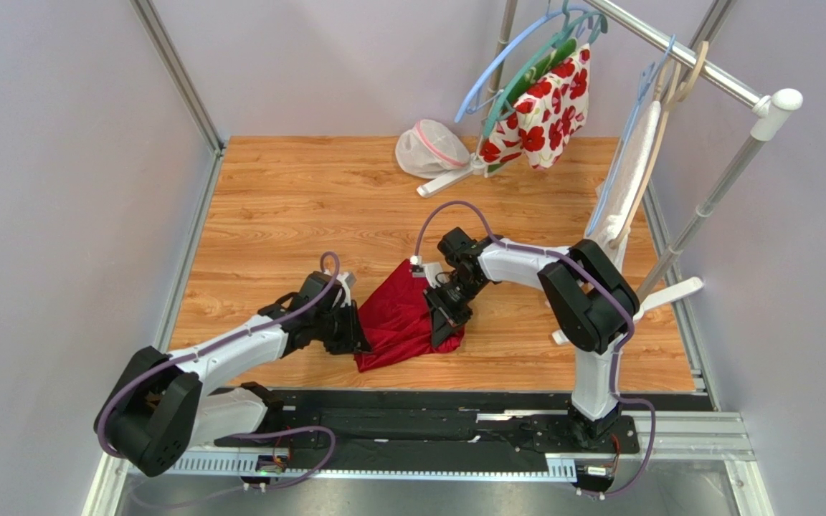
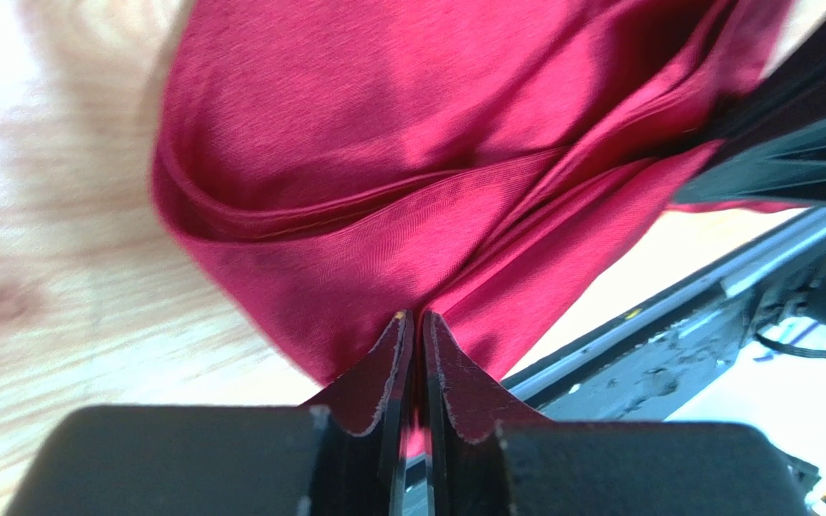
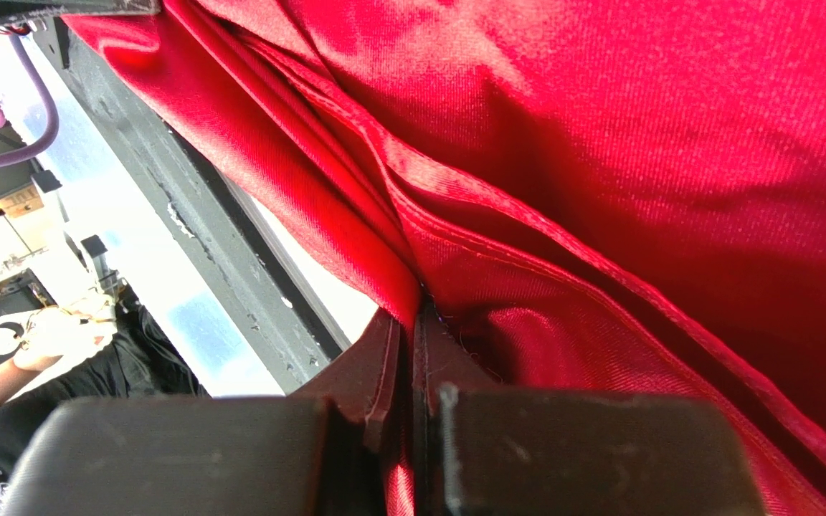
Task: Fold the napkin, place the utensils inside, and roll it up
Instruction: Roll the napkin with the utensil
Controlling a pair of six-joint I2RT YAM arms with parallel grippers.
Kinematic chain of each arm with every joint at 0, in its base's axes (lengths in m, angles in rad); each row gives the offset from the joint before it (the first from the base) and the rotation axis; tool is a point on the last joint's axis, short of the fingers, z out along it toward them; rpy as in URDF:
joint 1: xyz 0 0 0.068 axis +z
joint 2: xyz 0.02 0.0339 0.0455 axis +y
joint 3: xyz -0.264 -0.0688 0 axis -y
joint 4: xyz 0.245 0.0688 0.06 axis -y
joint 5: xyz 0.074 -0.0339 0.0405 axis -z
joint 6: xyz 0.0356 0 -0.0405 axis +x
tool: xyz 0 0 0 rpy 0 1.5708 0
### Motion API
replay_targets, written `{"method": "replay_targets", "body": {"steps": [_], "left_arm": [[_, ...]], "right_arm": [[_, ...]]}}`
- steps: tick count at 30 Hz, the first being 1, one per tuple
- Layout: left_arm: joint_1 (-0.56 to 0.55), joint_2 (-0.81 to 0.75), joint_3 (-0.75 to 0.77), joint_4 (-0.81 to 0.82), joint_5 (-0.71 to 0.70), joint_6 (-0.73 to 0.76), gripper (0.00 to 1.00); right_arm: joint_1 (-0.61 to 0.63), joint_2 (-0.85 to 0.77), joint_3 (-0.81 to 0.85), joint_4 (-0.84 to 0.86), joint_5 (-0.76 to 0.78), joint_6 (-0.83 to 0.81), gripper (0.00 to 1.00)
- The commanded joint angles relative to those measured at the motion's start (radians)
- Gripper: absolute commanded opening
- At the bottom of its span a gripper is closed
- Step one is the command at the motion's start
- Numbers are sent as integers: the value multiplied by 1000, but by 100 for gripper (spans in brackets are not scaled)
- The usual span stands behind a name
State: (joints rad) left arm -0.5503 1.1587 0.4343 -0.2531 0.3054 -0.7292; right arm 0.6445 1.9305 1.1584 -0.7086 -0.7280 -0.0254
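Note:
The dark red napkin [image 1: 398,314] lies bunched on the wooden table between my two arms. My left gripper [image 1: 359,335] pinches its left edge. In the left wrist view, the gripper [image 2: 414,319] has its jaws pressed together on a fold of the napkin [image 2: 385,140], and red cloth shows between them. My right gripper [image 1: 446,319] grips the right edge. In the right wrist view, this gripper [image 3: 415,306] is shut on a hemmed fold of the napkin [image 3: 622,161]. The utensils are out of view.
A metal rack stands at the back right with a white cloth with red flowers [image 1: 544,108] and a white towel [image 1: 627,188] on hangers. A white mesh bag [image 1: 430,148] lies at the back. The black mounting rail [image 1: 439,425] runs along the near edge.

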Motion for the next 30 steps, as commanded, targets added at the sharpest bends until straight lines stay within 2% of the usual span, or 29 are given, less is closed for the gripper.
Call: {"method": "replay_targets", "body": {"steps": [1,3,4,6,7,10,14,18,25,30], "left_arm": [[1,9,29,-169,-26,50,19],[1,19,37,-196,-15,62,25],[1,22,40,-201,-6,63,34],[1,24,41,-209,-2,63,41],[1,22,44,-210,-6,62,48],[1,9,75,-244,-47,66,54],[1,-59,139,-343,-126,86,58],[-5,-148,167,-324,-196,115,59],[-95,-189,127,-69,-95,215,61],[-209,-74,133,51,-135,278,62]], "right_arm": [[-29,30,-19,26,101,-10,0],[-34,33,-14,24,99,-8,0],[-32,42,-12,23,99,-8,0],[-35,48,-8,21,99,-8,0],[-37,51,-6,23,98,-8,0],[-37,65,-3,14,95,-11,0],[-39,78,7,-2,102,-18,0],[-43,105,26,-18,99,-22,0],[-54,162,87,-64,78,-22,0],[-71,202,118,-81,44,-25,0]]}}
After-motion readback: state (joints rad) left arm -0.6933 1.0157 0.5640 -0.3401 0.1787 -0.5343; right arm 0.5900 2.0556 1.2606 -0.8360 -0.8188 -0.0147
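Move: Between the left fingertips, nearly shut on the near left part of the napkin, starts the rolled near edge; its middle lies about 6 cm to their right, level with them and some 1 cm lower. The napkin's near left corner is straight back about 3 cm, its far corner some 15 cm ahead and 7 cm to the right. From the right hand, which grips the bunched end, the rolled edge's middle is roughly 6 cm left and 1 cm back. Opening its fingers, the left hand lets go of the napkin while easing a little back and down, slides left, then climbs about 6 cm clear and swings some 5 cm right over the cloth, fingertips tilting forward about 20 degrees and turning slightly clockwise. The right hand stays put and keeps its pinch on the bunched end, tipping its fingertips back towards the base by about 10 degrees. ##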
